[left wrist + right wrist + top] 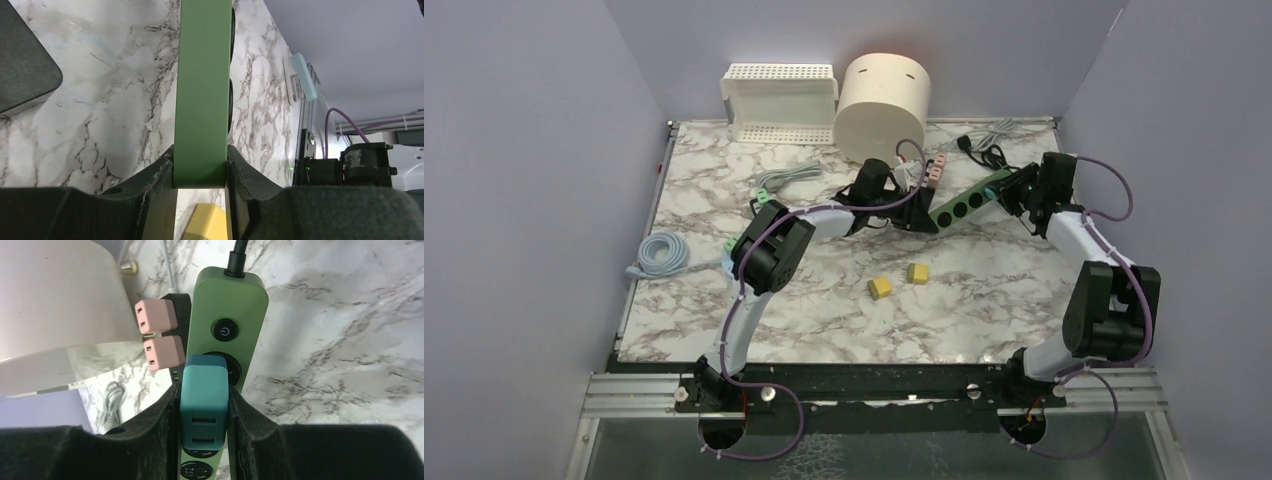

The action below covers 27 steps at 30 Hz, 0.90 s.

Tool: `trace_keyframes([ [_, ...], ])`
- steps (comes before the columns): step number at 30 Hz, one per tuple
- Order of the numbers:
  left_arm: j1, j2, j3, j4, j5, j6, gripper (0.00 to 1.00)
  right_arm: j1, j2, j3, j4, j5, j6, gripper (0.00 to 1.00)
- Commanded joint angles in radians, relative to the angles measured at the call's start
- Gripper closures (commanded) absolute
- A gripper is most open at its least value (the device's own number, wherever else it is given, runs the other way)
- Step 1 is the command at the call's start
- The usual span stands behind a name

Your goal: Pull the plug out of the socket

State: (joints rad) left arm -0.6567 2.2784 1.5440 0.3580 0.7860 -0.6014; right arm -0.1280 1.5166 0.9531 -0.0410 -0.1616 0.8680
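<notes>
A green power strip, the socket, is held slanted above the marble table at the back right. My left gripper is shut on its near end, and the left wrist view shows the strip's edge clamped between both pads. The plug is a teal block with two USB ports, sitting on the strip just below the round power button. My right gripper is shut on its two sides. Whether its pins are still seated is hidden.
Two pink adapters lie beside the strip, next to a cream cylinder. A white basket stands at the back. Two yellow blocks lie mid-table, a coiled cable at the left, and the strip's black cord behind it.
</notes>
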Motion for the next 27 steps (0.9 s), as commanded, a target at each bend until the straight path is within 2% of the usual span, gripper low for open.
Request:
trace_keyframes([
  [1, -0.007, -0.015, 0.055, 0.075, -0.027, -0.052, 1.00, 0.007, -0.020, -0.056, -0.056, -0.093, -0.152, 0.99],
  [3, -0.007, -0.013, 0.061, 0.075, -0.025, -0.055, 1.00, 0.007, -0.052, -0.167, 0.196, -0.328, -0.117, 0.99],
  [5, -0.007, -0.013, 0.066, 0.075, -0.024, -0.058, 1.00, 0.007, -0.045, -0.275, 0.537, -0.551, -0.020, 0.99],
  [7, -0.008, -0.016, 0.068, 0.075, -0.026, -0.058, 1.00, 0.008, -0.010, -0.346, 0.792, -0.652, 0.110, 0.99],
  [8, -0.008, -0.018, 0.068, 0.075, -0.025, -0.058, 1.00, 0.008, 0.006, -0.356, 0.833, -0.664, 0.137, 0.99],
  [9, -0.008, -0.020, 0.067, 0.073, -0.025, -0.057, 1.00, 0.008, 0.010, -0.345, 0.793, -0.654, 0.126, 0.99],
  [11, -0.008, -0.024, 0.065, 0.072, -0.025, -0.055, 1.00, 0.018, -0.014, -0.280, 0.554, -0.549, 0.010, 0.99],
  [13, -0.008, -0.026, 0.062, 0.072, -0.025, -0.055, 1.00, 0.058, -0.069, -0.200, 0.296, -0.312, -0.120, 0.99],
  [15, -0.008, -0.026, 0.064, 0.072, -0.025, -0.055, 1.00, 0.109, -0.110, -0.135, 0.107, -0.040, -0.194, 0.99],
  [17, -0.008, -0.023, 0.069, 0.072, -0.026, -0.058, 1.00, 0.136, -0.130, -0.086, -0.023, 0.161, -0.214, 0.99],
  [20, -0.008, -0.018, 0.081, 0.071, -0.021, -0.061, 1.00, 0.137, -0.154, -0.095, -0.056, 0.246, -0.217, 0.99],
  [22, -0.008, -0.014, 0.087, 0.070, -0.018, -0.064, 1.00, 0.136, -0.194, -0.160, 0.060, 0.120, -0.263, 0.99],
  [24, -0.008, -0.016, 0.092, 0.070, -0.016, -0.064, 1.00, 0.136, -0.239, -0.268, 0.280, -0.124, -0.282, 0.99],
  [25, -0.008, -0.017, 0.093, 0.070, -0.016, -0.064, 1.00, 0.136, -0.249, -0.328, 0.429, -0.319, -0.262, 0.99],
  [27, -0.008, -0.018, 0.096, 0.068, -0.014, -0.064, 1.00, 0.135, -0.216, -0.382, 0.677, -0.564, -0.179, 0.99],
])
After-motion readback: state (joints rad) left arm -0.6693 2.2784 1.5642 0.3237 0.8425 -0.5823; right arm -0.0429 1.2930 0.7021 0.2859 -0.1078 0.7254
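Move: The teal plug is already between the right fingers, still in the green strip, whose middle lies about 5 cm left, 3 cm back and 3 cm below. From the right hand, the pink plugs on the black strip lie some 10 cm left, 6 cm ahead and 11 cm below; the nearer yellow plug is roughly 15 cm left, 18 cm back and 12 cm below. The left hand grips the strip's far end, with the teal plug about 12 cm right, 7 cm ahead and 3 cm above. Still pinching the teal plug, the right hand rocks it against the strip: first about 2 cm left and slightly back, fingers tipping up some 15 degrees, then a pull up of roughly 4 cm as the roll reverses and the hand ends a little farther back. The left hand keeps its grip on the strip's end, dipping slightly, coming back up and easing back about 1.5 cm. ##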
